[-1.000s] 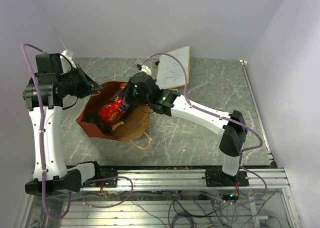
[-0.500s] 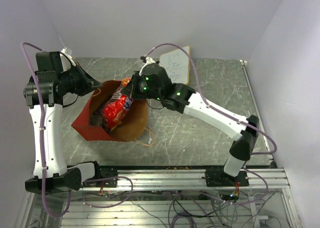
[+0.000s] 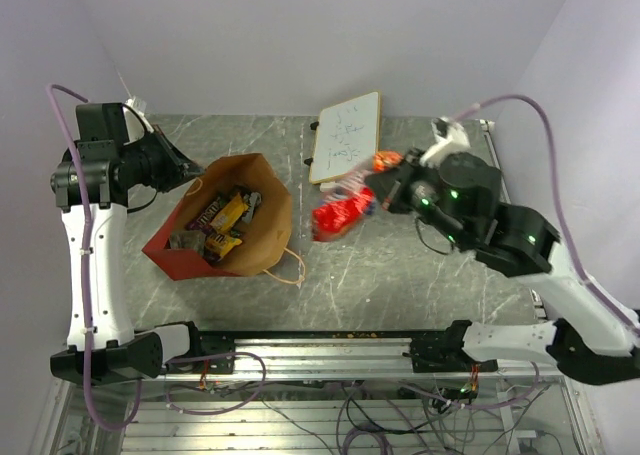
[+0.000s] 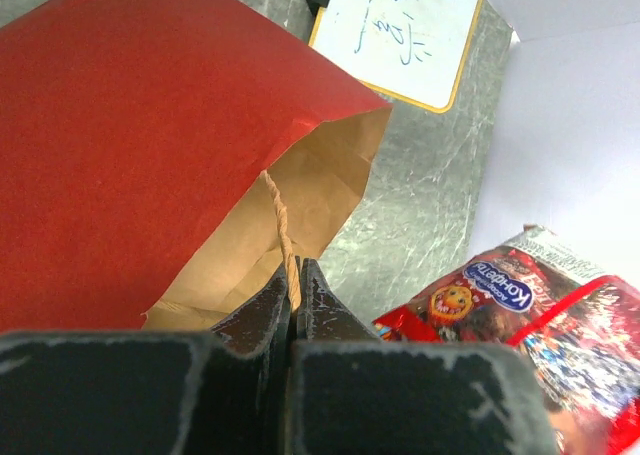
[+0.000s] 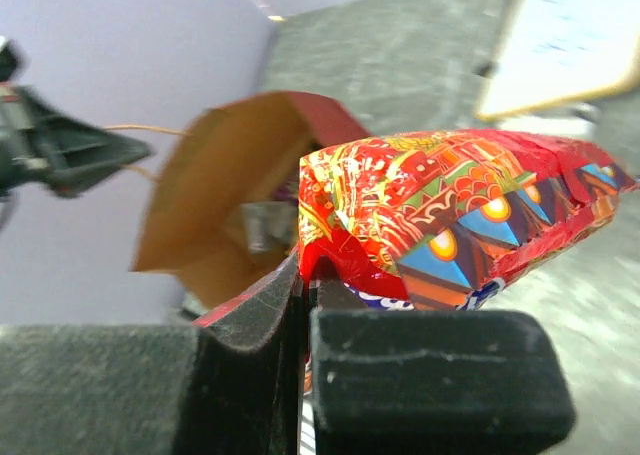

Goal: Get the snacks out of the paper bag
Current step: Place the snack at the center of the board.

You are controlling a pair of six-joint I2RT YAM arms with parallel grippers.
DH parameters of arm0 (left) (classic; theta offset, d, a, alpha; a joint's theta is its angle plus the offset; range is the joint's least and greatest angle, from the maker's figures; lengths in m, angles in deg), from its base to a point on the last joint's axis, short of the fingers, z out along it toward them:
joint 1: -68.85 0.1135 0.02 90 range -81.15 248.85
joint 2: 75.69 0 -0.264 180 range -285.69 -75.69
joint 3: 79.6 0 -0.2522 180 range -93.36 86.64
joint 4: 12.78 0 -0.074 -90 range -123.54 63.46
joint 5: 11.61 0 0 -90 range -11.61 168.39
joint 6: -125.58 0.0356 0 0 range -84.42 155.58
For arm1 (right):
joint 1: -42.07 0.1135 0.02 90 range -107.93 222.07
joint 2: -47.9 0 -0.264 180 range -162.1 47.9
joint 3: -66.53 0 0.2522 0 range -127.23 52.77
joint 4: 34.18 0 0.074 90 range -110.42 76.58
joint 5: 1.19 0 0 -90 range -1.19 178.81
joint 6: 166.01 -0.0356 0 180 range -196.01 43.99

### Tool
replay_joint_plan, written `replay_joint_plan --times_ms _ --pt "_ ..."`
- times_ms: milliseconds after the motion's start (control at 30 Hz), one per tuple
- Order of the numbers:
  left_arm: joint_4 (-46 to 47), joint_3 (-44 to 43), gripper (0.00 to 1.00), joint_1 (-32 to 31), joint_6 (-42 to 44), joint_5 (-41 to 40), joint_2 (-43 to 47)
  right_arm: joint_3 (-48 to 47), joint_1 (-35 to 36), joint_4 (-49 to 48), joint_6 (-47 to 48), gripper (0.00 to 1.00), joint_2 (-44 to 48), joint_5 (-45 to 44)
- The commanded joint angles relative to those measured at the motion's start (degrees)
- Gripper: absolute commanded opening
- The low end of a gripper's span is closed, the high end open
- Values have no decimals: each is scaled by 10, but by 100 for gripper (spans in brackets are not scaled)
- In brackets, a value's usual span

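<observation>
The paper bag (image 3: 268, 237), brown with a red lower side, lies tilted on the table's left half with its mouth up. Several small candy bars (image 3: 222, 220) show inside it. My left gripper (image 3: 190, 176) is shut on the bag's twisted handle (image 4: 277, 218) and holds the rim up. To the bag's right, my right gripper (image 3: 377, 188) is shut on the top edge of the red cookie packet (image 3: 338, 214), which hangs above the table, outside the bag. The right wrist view shows the packet (image 5: 450, 210) pinched between the fingers, with the bag (image 5: 225, 180) behind it.
A small whiteboard (image 3: 346, 135) with a yellow rim lies at the back of the table, just behind the hanging packet. The table's metal rail (image 3: 330, 350) runs along the near edge. Walls stand close on the left, back and right.
My right gripper has lifted the red packet out of the bag and carried it right, past the bag's rim. The left gripper kept its hold on the handle.
</observation>
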Motion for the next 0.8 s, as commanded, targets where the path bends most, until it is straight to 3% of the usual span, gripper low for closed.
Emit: replay_joint_plan --times_ms 0,200,433,600,767 --pt "22 -19 7 2 5 5 -9 68 -3 144 -82 0 84 -175" --pt "28 -22 7 2 3 8 -8 190 -3 375 -323 0 159 -244" --pt "27 -22 7 2 5 12 -10 294 -3 389 -434 0 165 -235" --pt "26 -16 7 2 6 19 -9 291 -12 339 -408 0 65 -263" --pt "26 -9 7 -7 9 32 -5 262 -153 219 -265 0 -51 -174"
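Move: The right hand, with the red snack already pinched and high in the air, takes it to the open table some 3 cm ahead, 15 cm to its right and 42 cm below. The whiteboard is about 25 cm ahead and 1 cm right, with the white block straight ahead some 16 cm out. The open paper bag is 3 cm ahead and 26 cm left. From the left hand that table spot is about 44 cm right, 4 cm back and 34 cm down. The right arm brings the snack down by about 25 cm and some 16 cm to the right, away from the paper bag and towards the bare table nearer than the whiteboard, drawing back about 6 cm on the way and then swinging forward again by about 4 cm while still sinking. The wrist tips the fingers down and turns clockwise about 40 degrees, its right side rising, and the shut fingers keep their pinch on one end of the snack. ##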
